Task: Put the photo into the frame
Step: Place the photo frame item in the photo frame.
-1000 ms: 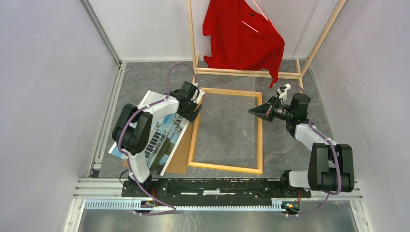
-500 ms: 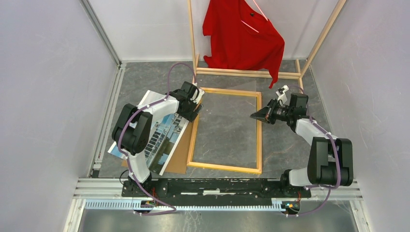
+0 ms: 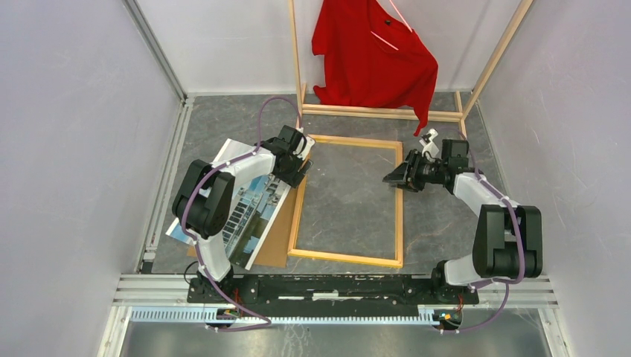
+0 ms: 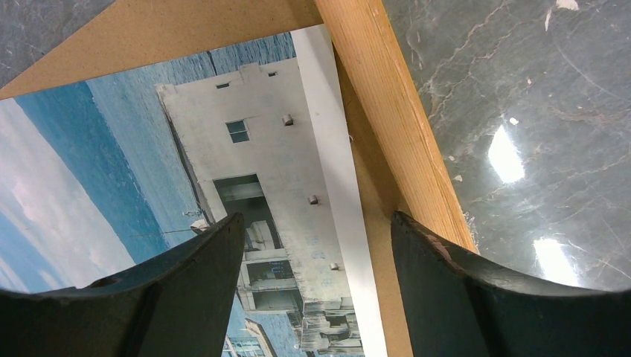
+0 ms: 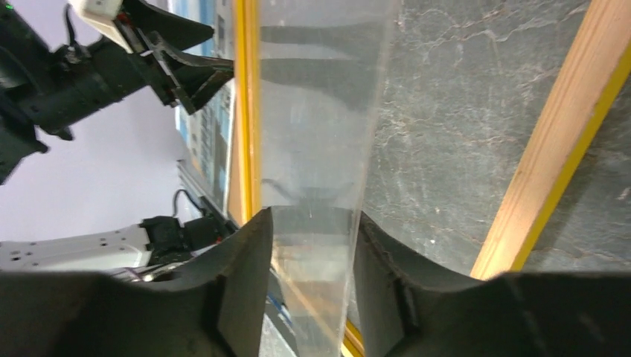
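Observation:
The frame (image 3: 300, 216) lies flat mid-table, wood back up; its yellow front edge shows in the right wrist view (image 5: 554, 126). The photo (image 3: 257, 204), a white building against blue sky, lies face up on a brown backing board (image 3: 277, 242) left of the frame, partly under my left arm. My left gripper (image 3: 301, 169) hangs open over the photo's white border (image 4: 335, 186) and the frame's left rail (image 4: 387, 111), holding nothing. My right gripper (image 3: 392, 178) is at the frame's right rail. A clear pane (image 5: 320, 111) runs between its jaws, which stand apart around it.
A wooden clothes rack with a red shirt (image 3: 376, 52) stands at the back, its base bar (image 3: 379, 113) just behind the frame. White walls close in both sides, with a metal rail (image 3: 167, 171) along the left wall.
My right gripper has moved toward the back and slightly left along the frame's right rail, and the clear pane has dropped from tilted up to nearly flat in the frame. My left arm has stayed still.

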Available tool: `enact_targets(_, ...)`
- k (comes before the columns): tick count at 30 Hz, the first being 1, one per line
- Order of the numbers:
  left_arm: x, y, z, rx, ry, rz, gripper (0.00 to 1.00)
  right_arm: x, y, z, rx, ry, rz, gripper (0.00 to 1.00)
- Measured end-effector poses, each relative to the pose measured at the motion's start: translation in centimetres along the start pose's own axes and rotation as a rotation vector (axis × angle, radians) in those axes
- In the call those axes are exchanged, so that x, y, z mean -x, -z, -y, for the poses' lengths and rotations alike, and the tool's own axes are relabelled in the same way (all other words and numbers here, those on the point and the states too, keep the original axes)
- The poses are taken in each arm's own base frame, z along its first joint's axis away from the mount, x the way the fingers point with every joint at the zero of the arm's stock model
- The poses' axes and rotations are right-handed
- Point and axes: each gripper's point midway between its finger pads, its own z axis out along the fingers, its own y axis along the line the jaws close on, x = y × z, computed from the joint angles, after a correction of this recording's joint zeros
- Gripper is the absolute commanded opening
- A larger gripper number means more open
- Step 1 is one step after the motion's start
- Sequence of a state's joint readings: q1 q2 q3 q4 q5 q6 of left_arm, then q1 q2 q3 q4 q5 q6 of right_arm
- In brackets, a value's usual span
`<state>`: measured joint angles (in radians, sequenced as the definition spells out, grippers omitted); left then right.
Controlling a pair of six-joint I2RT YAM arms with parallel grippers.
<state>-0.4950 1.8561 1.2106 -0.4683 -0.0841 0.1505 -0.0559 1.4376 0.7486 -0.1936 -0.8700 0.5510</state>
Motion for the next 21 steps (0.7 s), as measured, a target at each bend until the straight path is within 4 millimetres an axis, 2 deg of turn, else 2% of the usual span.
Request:
enact_targets(7,0.0,0.0,0.0,0.000,0.000,0.000,0.79,0.2,-0.8,0.8,-0.103,0.072,-0.028,0.59)
enact_targets(14,0.0,0.0,0.0,0.000,0.000,0.000,0.79,-0.1,-1.4,1.9,-0.218,0.118,-0.063,0.71)
enact_targets(21,0.0,0.0,0.0,0.000,0.000,0.000,0.79,0.4,-1.6,2.4,-0.318,0.178,-0.056,0.75)
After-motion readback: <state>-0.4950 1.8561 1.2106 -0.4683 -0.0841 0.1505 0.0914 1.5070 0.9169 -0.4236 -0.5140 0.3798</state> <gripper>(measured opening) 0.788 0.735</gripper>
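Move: The frame's right bar, beside which the clear sheet's raised right edge has to come down, has its middle roughly 3 cm to the right of the right hand, 2 cm back and 9 cm below. That edge lies loosely between the half-open fingers, the sheet's middle some 12 cm to their left, 2 cm back and 6 cm below. The frame's left bar stands about 24 cm left and 2 cm back, 9 cm below. From the left hand the right bar is about 27 cm right and 6 cm back, nearly level. The right hand sinks about 3 cm towards the frame's right bar, edging 1 cm forward, and rolls some 20 degrees so that its left-pointing fingers tip more steeply down, while they open from about half to nearly three quarters around the clear sheet's right edge. At the end the right-hand fingertip is still at that edge, and the left hand stays put at the frame's left bar, its fingers open. ##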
